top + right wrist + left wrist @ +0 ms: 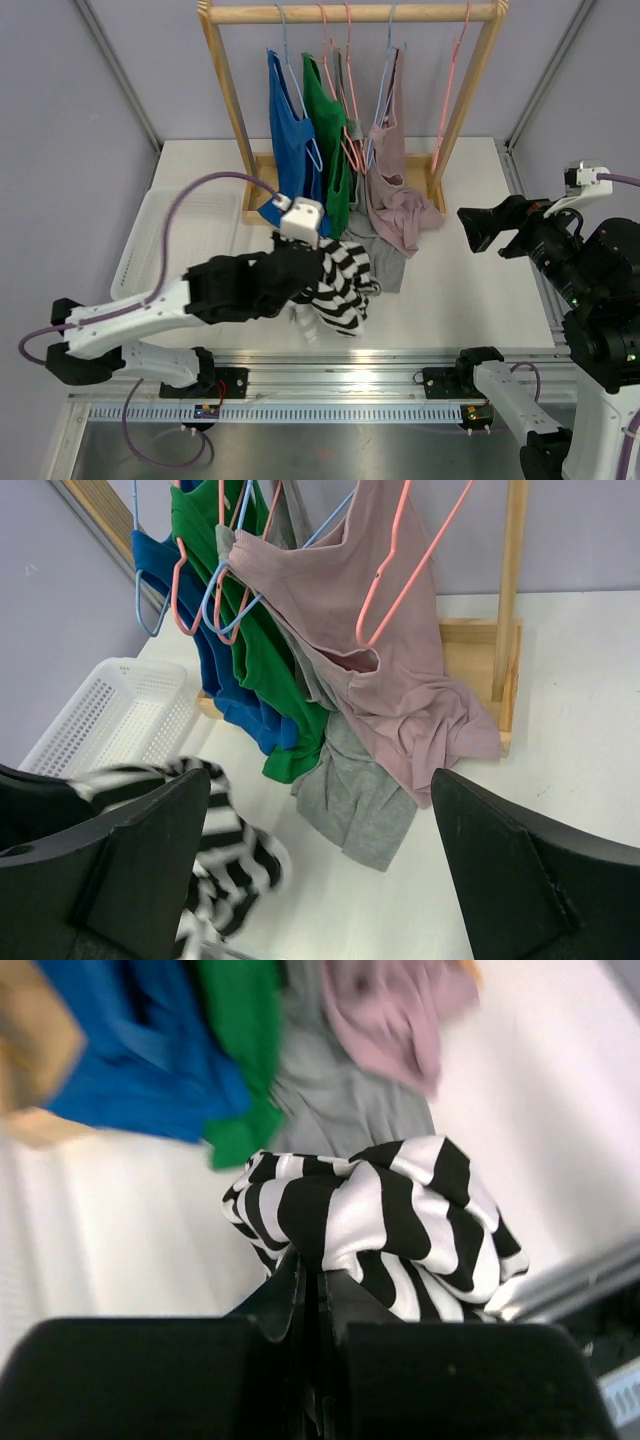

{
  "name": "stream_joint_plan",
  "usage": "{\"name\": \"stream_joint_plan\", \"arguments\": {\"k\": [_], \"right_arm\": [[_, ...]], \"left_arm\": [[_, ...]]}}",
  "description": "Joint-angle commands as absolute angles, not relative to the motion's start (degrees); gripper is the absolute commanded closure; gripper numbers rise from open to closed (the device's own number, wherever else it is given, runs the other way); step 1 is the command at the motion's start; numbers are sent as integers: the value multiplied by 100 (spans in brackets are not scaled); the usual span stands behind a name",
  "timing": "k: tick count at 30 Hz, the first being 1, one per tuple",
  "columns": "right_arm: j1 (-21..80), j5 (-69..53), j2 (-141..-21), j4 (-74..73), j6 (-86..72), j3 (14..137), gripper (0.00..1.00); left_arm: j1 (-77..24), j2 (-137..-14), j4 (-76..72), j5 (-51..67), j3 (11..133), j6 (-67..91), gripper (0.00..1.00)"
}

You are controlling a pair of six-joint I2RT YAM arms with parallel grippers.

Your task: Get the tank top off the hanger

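A black-and-white striped tank top [342, 285] hangs bunched from my left gripper [300, 272], high above the table in front of the rack. In the left wrist view the jaws of the left gripper [310, 1265] are pressed together on a fold of the striped tank top [390, 1210]. The striped cloth [215, 850] also shows blurred at the lower left of the right wrist view. A bare pink hanger [453, 75] hangs at the right end of the rod. My right gripper [482, 228] stands open to the right of the rack, its jaws [320, 775] wide apart and holding nothing.
The wooden rack [350, 12] at the back carries blue [290, 130], green [325, 120], grey [378, 252] and mauve [398, 190] tops on hangers, their hems lying on the table. A white mesh basket [160, 235] sits at the left.
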State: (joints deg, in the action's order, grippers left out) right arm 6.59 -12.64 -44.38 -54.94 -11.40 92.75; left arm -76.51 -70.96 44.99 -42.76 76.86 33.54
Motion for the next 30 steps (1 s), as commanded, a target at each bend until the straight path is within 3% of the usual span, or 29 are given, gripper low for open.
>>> {"name": "stream_joint_plan", "arguments": {"k": [1,4,11,17,20,25,28,30], "right_arm": [[659,-1186,-4588,-5081,-1230,9246,0],[659,-1283,-4640,-4975,-1318,9220,0],[659,-1485,-4772,-4764,-1389,9281,1],[659,-1907,-5071,-4228,-1468,9088,1],[659,-2187,-5317,-3965,-1591,9062,1],[659,-3056,-5764,-3077,-2143,9086,1],[668,-3199,-6388,-2962,-2547,9551,0],[668,-3138,-6852,-2953,-2610,9816,1]], "left_arm": [[-7542,-6733,5930,-6010,8348,3682,100],[-6902,-6584,6897,-6232,8893,3736,100],[-3680,-6030,6311,-5459,9219,2279,100],[-982,-6389,5740,-3520,9668,1565,100],[-170,-6890,5739,-2972,9765,1538,100],[228,-7303,5599,-2285,9431,1617,100],[298,-7479,5581,-2294,9212,1635,89],[360,-7567,5616,-2224,9106,1687,68]]}}
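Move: The left hand holds the bunched striped tank top; the basket lies about 35 cm to its left, 16 cm ahead and 24 cm below, with the blue tank top 20 cm ahead and 5 cm left, the grey one 15 cm ahead and 15 cm right. From the empty right hand, the pink tank top hangs some 20 cm ahead and 10 cm left, the empty hanger 18 cm ahead and 4 cm left. Left hand swings the striped top 35 cm left over the basket, starts opening; right reaches forward 10 cm. ##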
